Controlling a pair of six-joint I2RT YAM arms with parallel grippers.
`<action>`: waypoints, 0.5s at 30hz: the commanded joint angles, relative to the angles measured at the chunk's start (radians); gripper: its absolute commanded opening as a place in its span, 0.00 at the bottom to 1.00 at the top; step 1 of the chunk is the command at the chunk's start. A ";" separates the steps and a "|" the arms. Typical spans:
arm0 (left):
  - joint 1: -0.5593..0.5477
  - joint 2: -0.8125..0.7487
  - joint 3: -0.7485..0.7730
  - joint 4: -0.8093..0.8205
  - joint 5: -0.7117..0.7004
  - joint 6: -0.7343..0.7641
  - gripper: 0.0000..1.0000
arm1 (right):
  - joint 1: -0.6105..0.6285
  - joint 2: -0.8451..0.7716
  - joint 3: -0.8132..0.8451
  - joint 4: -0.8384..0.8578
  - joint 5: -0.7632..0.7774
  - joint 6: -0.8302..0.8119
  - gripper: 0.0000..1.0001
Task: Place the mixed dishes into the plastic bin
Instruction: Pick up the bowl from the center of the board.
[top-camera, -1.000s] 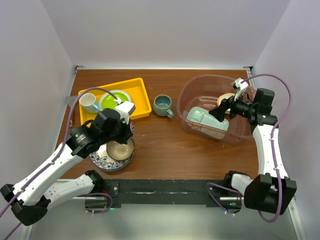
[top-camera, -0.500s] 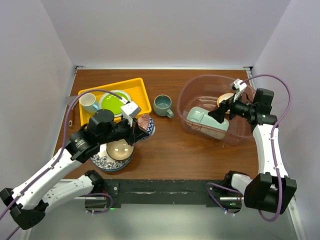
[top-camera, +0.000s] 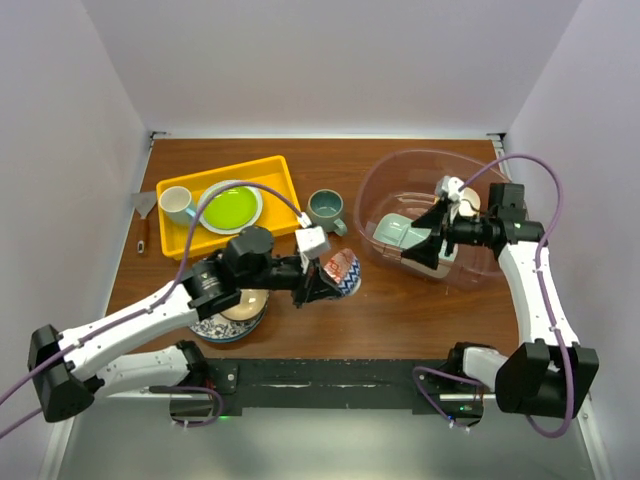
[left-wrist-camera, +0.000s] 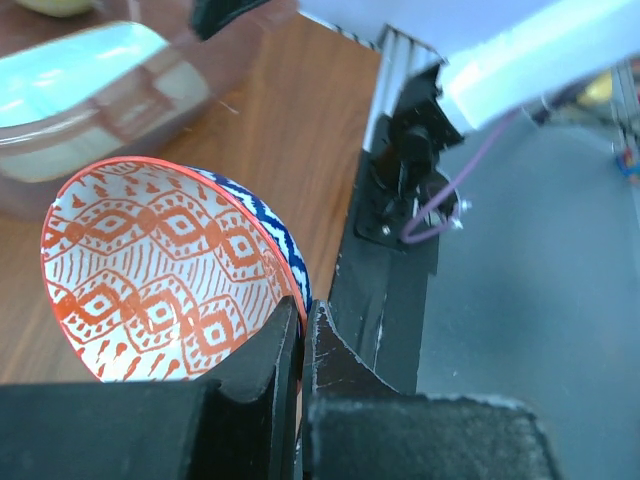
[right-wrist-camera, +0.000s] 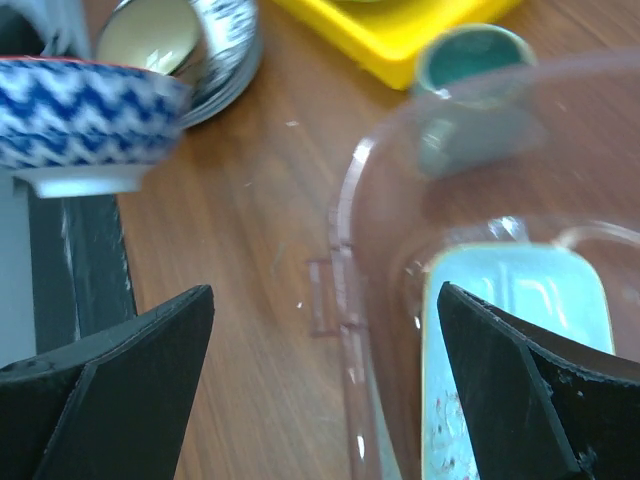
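Observation:
A bowl (top-camera: 343, 273), orange-red pattern inside and blue zigzag outside, hangs above the table in front of the mug, just left of the plastic bin. My left gripper (top-camera: 326, 273) is shut on its rim, and the left wrist view shows the fingers (left-wrist-camera: 275, 370) pinching the bowl (left-wrist-camera: 165, 270). The transparent plastic bin (top-camera: 385, 180) holds a mint-green divided tray (top-camera: 397, 232). My right gripper (top-camera: 421, 238) stands open over the bin's left side, with nothing held. A grey-green mug (top-camera: 325, 210) stands upright. A tan bowl (top-camera: 245, 301) rests on a blue-patterned plate (top-camera: 212, 326).
A yellow tray (top-camera: 280, 190) at the back left carries a green plate (top-camera: 231, 208) and a white cup (top-camera: 176, 203). A small scraper (top-camera: 145, 215) lies left of it. Bare wood lies in front of the bin. White walls close three sides.
My left arm has swung right from the plate stack, carrying the patterned bowl toward the bin. The right gripper has shifted left over the bin's near-left side, still open.

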 joint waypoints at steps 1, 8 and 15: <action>-0.048 0.051 0.062 0.045 0.069 0.209 0.00 | 0.085 0.027 0.059 -0.342 -0.109 -0.510 0.98; -0.070 0.092 0.083 -0.167 0.231 0.596 0.00 | 0.218 0.073 0.024 -0.708 -0.137 -1.196 0.98; -0.103 0.178 0.139 -0.323 0.208 0.838 0.00 | 0.427 0.119 0.027 -0.711 -0.076 -1.229 0.98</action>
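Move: The blue-and-orange bowl hangs in my shut left fingers; I bring it to my open right gripper, roughly 18 cm to the right and 10 cm ahead of that hand, at about its height. From my right hand the bowl's middle is about 15 cm left, 7 cm back and nearly level; the mug stands some 19 cm left, 12 cm ahead and 18 cm below, and the bin's middle about 14 cm right, 8 cm ahead and 15 cm below. I swing my wide-open right hand back and left off the bin towards the bowl, some 12 cm and sinking slightly, turning it about 40 degrees counter-clockwise while it rolls. Meanwhile my left hand, still pinching the bowl's rim, lowers it about 7 cm and draws back 4 cm, its fingertips swinging back clockwise and dipping further. ##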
